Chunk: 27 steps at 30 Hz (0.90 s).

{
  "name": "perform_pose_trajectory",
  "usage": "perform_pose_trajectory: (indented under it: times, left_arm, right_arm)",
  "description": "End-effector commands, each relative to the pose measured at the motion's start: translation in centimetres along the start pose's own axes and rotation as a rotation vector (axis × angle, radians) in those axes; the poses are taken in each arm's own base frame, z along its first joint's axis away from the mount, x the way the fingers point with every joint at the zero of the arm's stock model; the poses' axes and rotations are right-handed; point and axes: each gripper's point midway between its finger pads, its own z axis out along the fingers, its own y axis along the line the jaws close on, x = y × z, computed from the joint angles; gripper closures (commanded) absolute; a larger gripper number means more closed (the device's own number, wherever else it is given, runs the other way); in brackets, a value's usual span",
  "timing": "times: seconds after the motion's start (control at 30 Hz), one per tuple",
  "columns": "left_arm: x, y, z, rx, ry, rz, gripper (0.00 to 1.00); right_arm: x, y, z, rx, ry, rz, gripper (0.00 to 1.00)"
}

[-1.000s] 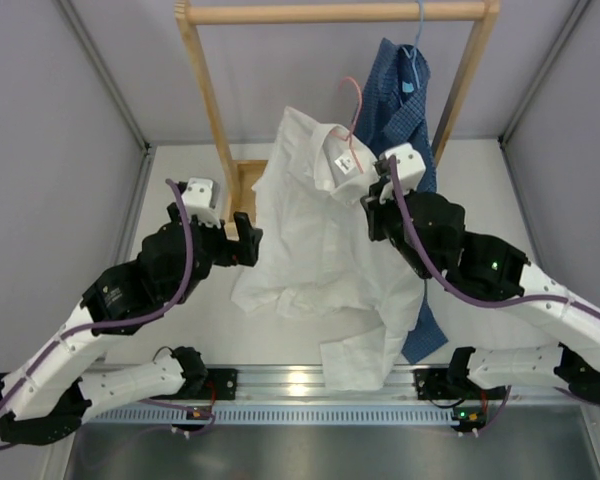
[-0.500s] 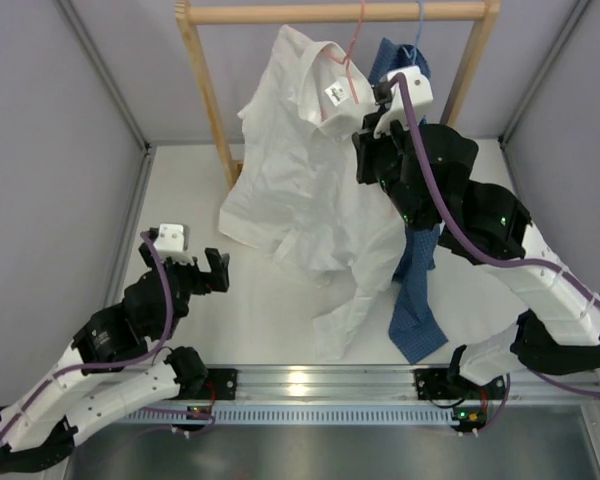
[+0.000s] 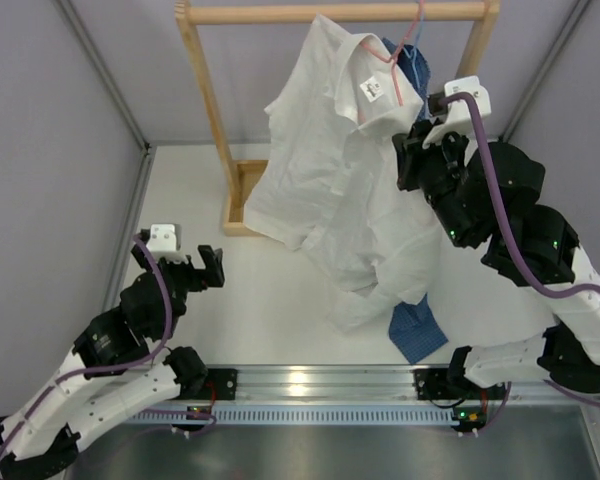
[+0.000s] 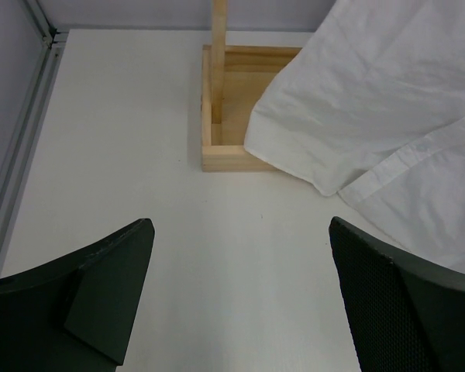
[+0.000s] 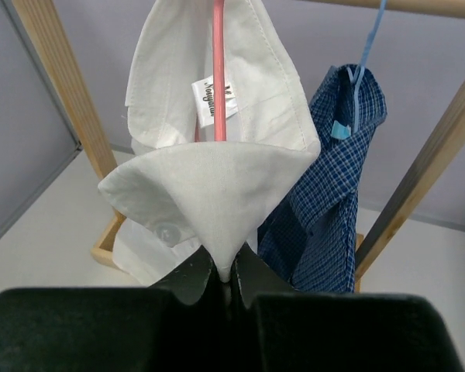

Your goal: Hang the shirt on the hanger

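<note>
The white shirt [image 3: 345,170] hangs in the air in front of the wooden rail, its tail trailing down to the table. The pink hanger [image 3: 400,70] runs inside its collar, and the hook reaches up to the rail. My right gripper [image 3: 408,142] is shut on the tip of the collar [image 5: 217,194]. In the right wrist view the pink hanger [image 5: 218,77] drops straight behind that collar point toward my right gripper [image 5: 226,277]. My left gripper [image 3: 212,268] stands open and empty well above the table; the left wrist view shows my left gripper [image 4: 240,229] apart from the shirt [image 4: 387,116].
A wooden rack [image 3: 330,12] spans the back, its left base [image 4: 217,147] partly under the shirt's hem. A dark blue checked shirt [image 5: 333,178] hangs on a light blue hanger [image 5: 370,54] just right of the white one, its tail [image 3: 412,332] on the table.
My right arm has lifted the shirt and hanger up and to the right, up to the rail. My left arm has drawn back to the near left, still open.
</note>
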Motion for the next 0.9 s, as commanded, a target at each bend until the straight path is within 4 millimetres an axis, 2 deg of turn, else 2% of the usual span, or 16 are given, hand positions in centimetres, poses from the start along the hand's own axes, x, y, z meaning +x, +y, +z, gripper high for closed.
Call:
perform_pose_trajectory:
  times: [0.0, 0.03, 0.3, 0.37, 0.4, 0.47, 0.5, 0.53, 0.57, 0.6, 0.67, 0.7, 0.73, 0.77, 0.8, 0.87]
  left_arm:
    - [-0.6, -0.3, 0.4, 0.006, -0.026, -0.029, 0.02]
    - [-0.5, 0.0, 0.5, -0.005, -0.023, -0.035, 0.02]
    - [0.0, 1.5, 1.3, -0.081, -0.01, -0.049, 0.02]
    - [0.0, 1.8, 1.4, -0.093, -0.011, -0.059, 0.02]
    - [-0.1, 2.6, 1.6, -0.128, -0.017, -0.07, 0.02]
    - [0.1, 3.0, 2.0, -0.141, -0.011, -0.077, 0.02]
    - [0.2, 3.8, 2.2, -0.178, -0.008, -0.084, 0.02]
    - [0.2, 4.1, 2.4, -0.192, -0.006, -0.087, 0.02]
    - [0.3, 4.2, 2.5, -0.193, 0.0, -0.092, 0.02]
    - [0.3, 4.8, 2.7, -0.221, 0.001, -0.095, 0.02]
    - [0.6, 5.1, 3.0, -0.235, 0.018, -0.093, 0.02]
    - [0.7, 5.5, 3.1, -0.254, 0.022, -0.095, 0.02]
    - [0.7, 5.5, 3.2, -0.258, 0.027, -0.093, 0.02]
    - [0.7, 5.5, 3.3, -0.255, 0.028, -0.095, 0.02]
    - [0.9, 5.5, 3.3, -0.255, 0.032, -0.097, 0.02]
    - [0.8, 5.3, 3.3, -0.242, 0.031, -0.1, 0.02]
  right_arm:
    - [-0.1, 0.9, 0.3, -0.015, -0.043, 0.092, 1.0]
    - [1.6, 1.6, 0.7, -0.025, -0.015, 0.065, 1.0]
    - [6.0, 4.5, 3.1, 0.001, 0.066, 0.115, 1.0]
    - [6.3, 5.4, 4.4, 0.026, 0.075, 0.1, 1.0]
    - [4.8, 5.2, 4.7, 0.042, 0.05, 0.119, 1.0]
    - [4.8, 6.0, 6.3, 0.072, 0.053, 0.089, 1.0]
    - [2.9, 5.2, 6.8, 0.091, 0.022, 0.119, 1.0]
    - [2.6, 5.1, 7.5, 0.102, 0.022, 0.117, 1.0]
    - [3.5, 6.3, 9.1, 0.09, 0.045, 0.1, 1.0]
    - [1.6, 5.4, 9.5, 0.1, 0.015, 0.134, 1.0]
    - [3.0, 6.5, 11.4, 0.099, 0.047, 0.098, 1.0]
    - [2.2, 5.8, 11.9, 0.116, 0.03, 0.11, 1.0]
    - [2.5, 5.6, 12.6, 0.13, 0.035, 0.107, 1.0]
    - [3.6, 6.1, 13.7, 0.122, 0.059, 0.099, 1.0]
    - [3.9, 4.9, 14.8, 0.14, 0.063, 0.109, 1.0]
    - [5.6, 4.7, 16.5, 0.142, 0.091, 0.127, 1.0]
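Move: The right hand holds the white shirt on the pink hanger; the free stretch of the wooden bar it is being taken to lies roughly 23 cm ahead, 10 cm to its left and some 3 cm above. From the same hand, the blue hanger's hook is about 23 cm ahead, 5 cm right and level with it, and the blue checked shirt 22 cm ahead, 4 cm right and 20 cm lower. From the empty left hand, that stretch of bar is about 27 cm ahead, 24 cm right and 28 cm up. Keeping its pinch on the shirt collar and hanger, the right hand first sinks about 9 cm while swinging left, away from the blue hanger, then pushes forward some 12 cm towards the bar, climbing back about half of that drop and tipping slightly down, to bring the pink hook up to the bar. The open, empty left hand meanwhile eases some 5 cm left and a little forward and down, turning about 15 degrees counter-clockwise. ##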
